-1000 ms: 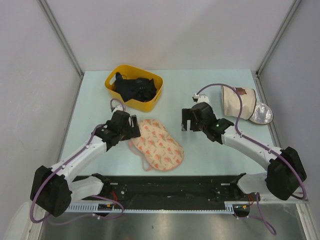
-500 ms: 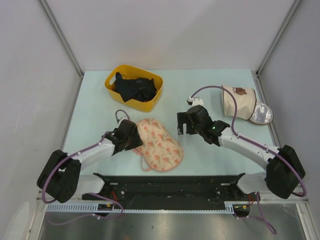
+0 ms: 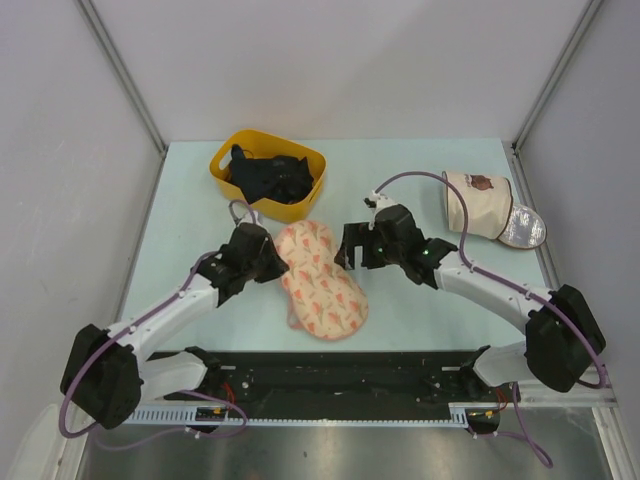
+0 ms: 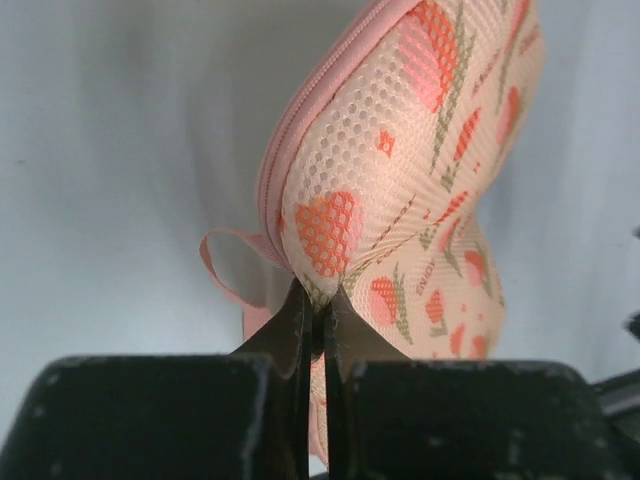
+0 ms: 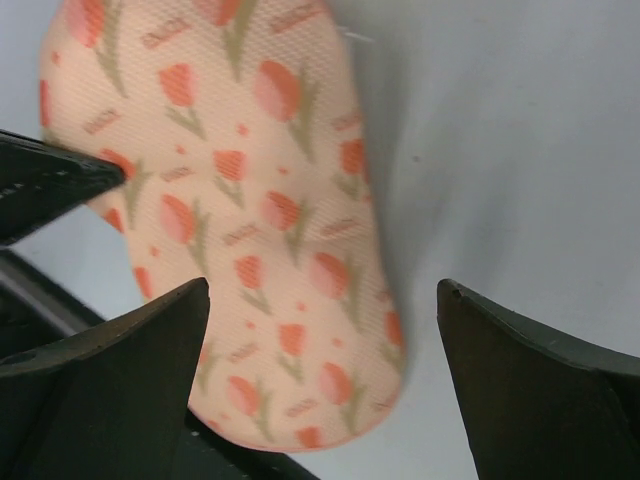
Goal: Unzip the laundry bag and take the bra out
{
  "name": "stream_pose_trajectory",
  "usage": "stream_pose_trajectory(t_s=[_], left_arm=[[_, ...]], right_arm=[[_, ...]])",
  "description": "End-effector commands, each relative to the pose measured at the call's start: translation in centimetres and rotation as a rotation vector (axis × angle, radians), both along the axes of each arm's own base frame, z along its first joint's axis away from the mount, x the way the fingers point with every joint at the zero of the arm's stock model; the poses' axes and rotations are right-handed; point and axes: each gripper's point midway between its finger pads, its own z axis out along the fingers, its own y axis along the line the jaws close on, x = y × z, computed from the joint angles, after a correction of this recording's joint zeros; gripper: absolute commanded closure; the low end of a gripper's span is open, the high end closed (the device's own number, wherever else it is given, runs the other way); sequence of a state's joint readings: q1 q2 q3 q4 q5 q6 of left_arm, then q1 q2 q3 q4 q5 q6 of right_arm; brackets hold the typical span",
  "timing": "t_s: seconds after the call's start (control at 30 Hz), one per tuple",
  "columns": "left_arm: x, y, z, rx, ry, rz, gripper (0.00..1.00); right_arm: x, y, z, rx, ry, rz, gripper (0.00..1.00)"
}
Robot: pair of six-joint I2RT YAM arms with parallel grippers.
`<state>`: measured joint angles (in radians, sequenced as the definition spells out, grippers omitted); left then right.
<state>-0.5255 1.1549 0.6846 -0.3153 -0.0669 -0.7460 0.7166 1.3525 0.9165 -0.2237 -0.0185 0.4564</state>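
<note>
The laundry bag [image 3: 322, 280] is a peach-pink peanut-shaped pouch with red-orange tulip print, zipped shut, lying mid-table. My left gripper [image 3: 272, 262] is shut on the bag's left edge; in the left wrist view the fingertips [image 4: 318, 310] pinch the mesh fabric [image 4: 400, 170] beside the pink zip trim, and that end is lifted. My right gripper [image 3: 348, 250] is open just above the bag's far right side; in the right wrist view the bag [image 5: 250, 230] lies between and beyond the wide-apart fingers [image 5: 120, 350]. The bra is hidden.
A yellow basket [image 3: 268, 173] with dark clothes stands at the back left. A beige cylinder bag [image 3: 478, 204] with a brown mark lies at the back right beside a silvery flap [image 3: 524, 228]. A pink loop [image 4: 225, 265] hangs from the pouch.
My left gripper has pulled the bag's left end up and toward the back, turning the bag more upright. My right gripper has moved left, to over the bag's right side.
</note>
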Motion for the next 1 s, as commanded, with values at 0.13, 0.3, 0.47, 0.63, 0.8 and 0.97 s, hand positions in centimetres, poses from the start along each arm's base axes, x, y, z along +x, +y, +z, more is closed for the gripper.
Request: stream_pose_trajectory(t_s=[0.13, 0.3, 0.47, 0.63, 0.8, 0.97], left_arm=[[0.0, 2.7, 4.8, 0.046, 0.036, 0.290, 1.00], [0.5, 2.8, 7.4, -0.020, 0.000, 0.367, 1.00], [0.9, 3.4, 10.2, -0.053, -0.072, 0.421, 1.00], [0.8, 3.0, 10.4, -0.046, -0.029, 0.410, 0.99], [1.0, 2.6, 10.8, -0.068, -0.041, 0.390, 1.00], [0.6, 2.7, 11.3, -0.095, -0.059, 0.377, 0.99]], right_arm=[[-1.5, 5.4, 3.5, 0.260, 0.040, 0.135, 0.00], [-1.5, 4.1, 2.4, 0.060, -0.053, 0.087, 0.00], [-6.6, 7.9, 2.8, -0.083, -0.213, 0.221, 0.00], [-7.3, 9.6, 2.4, -0.155, -0.337, 0.227, 0.00], [-8.3, 11.8, 0.2, -0.233, -0.390, 0.300, 0.00], [-7.4, 12.1, -1.9, -0.425, -0.532, 0.240, 0.02]])
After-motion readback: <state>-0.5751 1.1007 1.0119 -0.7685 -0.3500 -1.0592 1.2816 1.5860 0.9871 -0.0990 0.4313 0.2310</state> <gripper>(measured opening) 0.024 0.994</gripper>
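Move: My left hand already pinches the laundry bag's left edge at mid-length, about 8 cm above the table, with the yellow bin some 25 cm ahead of it and 3 cm left. My open right hand is going for the bag's near end, about 10 cm back, 5 cm left and 12 cm below. The pink strap lies about 9 cm left of that end and level with it. From my left hand the near end is roughly 10 cm back, 11 cm right and 8 cm down. I keep my left pinch on the bag's edge, raise it about 8 cm and ease it 3 cm left while turning some 20 degrees counter-clockwise. Meanwhile I sweep my wide-open right hand left, then back and left over the near part of the bag, about 15 cm in all, rolling it roughly 30 degrees counter-clockwise and dipping 3 or 4 cm at the end towards the bag's near end. ##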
